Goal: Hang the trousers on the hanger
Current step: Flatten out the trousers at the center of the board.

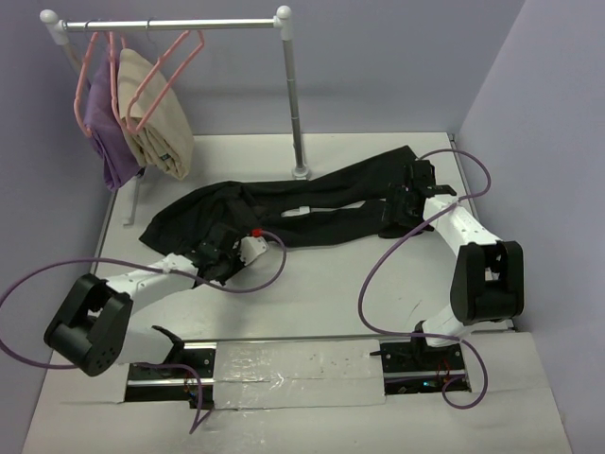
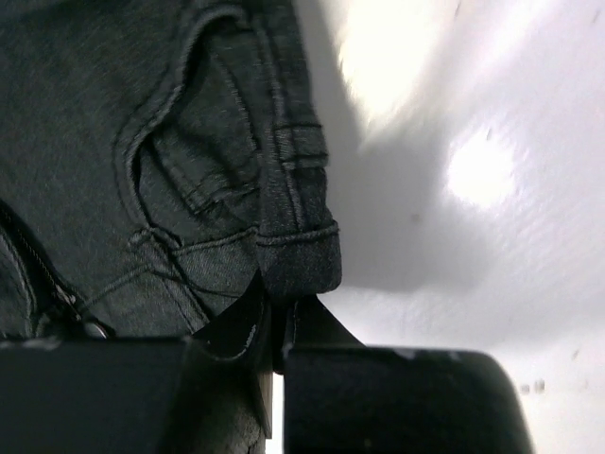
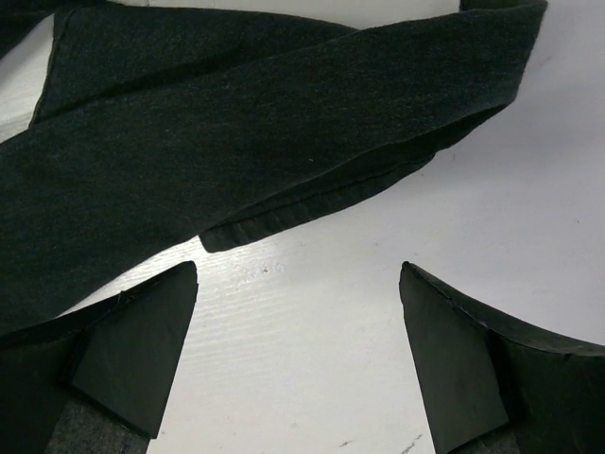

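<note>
The black trousers (image 1: 312,203) lie spread across the table, waist to the left and legs running to the right. My left gripper (image 1: 217,249) sits at the waist end, and in the left wrist view it (image 2: 280,307) is shut on a folded edge of the trousers (image 2: 189,142) by the waistband. My right gripper (image 1: 405,200) hovers at the leg ends. In the right wrist view it (image 3: 296,284) stands open over bare table, with the trouser legs (image 3: 236,142) just beyond its fingertips (image 3: 161,322). A pink hanger (image 1: 196,42) hangs bare on the rail at the back left.
A rail on a metal post (image 1: 295,113) stands at the back of the table (image 1: 331,293). Two more pink hangers there carry a purple garment (image 1: 104,132) and a beige garment (image 1: 161,123). Purple cables loop around both arms. Walls close in on the left and right.
</note>
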Controlling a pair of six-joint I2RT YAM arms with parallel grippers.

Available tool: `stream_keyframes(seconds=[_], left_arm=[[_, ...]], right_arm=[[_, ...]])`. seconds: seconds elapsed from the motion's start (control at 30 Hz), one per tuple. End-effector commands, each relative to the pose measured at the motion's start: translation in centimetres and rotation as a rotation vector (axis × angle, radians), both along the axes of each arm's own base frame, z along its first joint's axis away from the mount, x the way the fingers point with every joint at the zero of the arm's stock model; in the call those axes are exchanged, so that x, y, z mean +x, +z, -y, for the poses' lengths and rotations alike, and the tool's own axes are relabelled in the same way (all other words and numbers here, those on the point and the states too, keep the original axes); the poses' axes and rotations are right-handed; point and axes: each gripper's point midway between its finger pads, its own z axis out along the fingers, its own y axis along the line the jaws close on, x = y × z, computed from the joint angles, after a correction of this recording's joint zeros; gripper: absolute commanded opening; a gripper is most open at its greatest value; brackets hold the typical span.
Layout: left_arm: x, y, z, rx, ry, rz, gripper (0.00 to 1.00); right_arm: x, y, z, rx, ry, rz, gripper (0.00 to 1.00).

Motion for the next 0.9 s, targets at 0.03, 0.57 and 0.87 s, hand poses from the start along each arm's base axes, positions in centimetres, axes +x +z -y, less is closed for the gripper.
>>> stream_keyframes(seconds=[0.03,0.57,0.87], left_arm=[[-0.9,0.5,-2.8,-0.010,0.078,0.009,0.00],[0.2,7.5,-12.6,-0.084,0.350,0.300,0.00],[0.7,5.8,-14.0,0.007,0.391,0.294,0.00]], right_arm=[[1.0,1.5,0.1,-0.011,0.001,0.066,0.94],[2.1,2.9,-2.3,0.044,0.030,0.074,0.93],[-0.1,5.3,0.2,-0.022,-0.050,0.109,0.97]])
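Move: The trousers' near waist corner is already pinched in the left hand; the bare board it is taken to lies some 13 cm to its left, level with it and about 1 cm lower. The far waist corner is about 19 cm left and 7 cm ahead, the rack foot some 16 cm right and 18 cm ahead. From the open right hand, the near leg's end lies about 6 cm ahead, 3 cm right and 8 cm below, the far leg's end roughly 18 cm ahead and 2 cm left. The trousers' waist corner, still pinched in the left fingers, is drawn quickly about 13 cm left, away from the rack foot, rising some 7 cm on the way and then sinking about 2 cm, while the hand turns some 20 degrees counter-clockwise and its fingers tip a little forward. The right hand stays wide open above the board by the near leg's end, drifting about 2 cm left and up. ##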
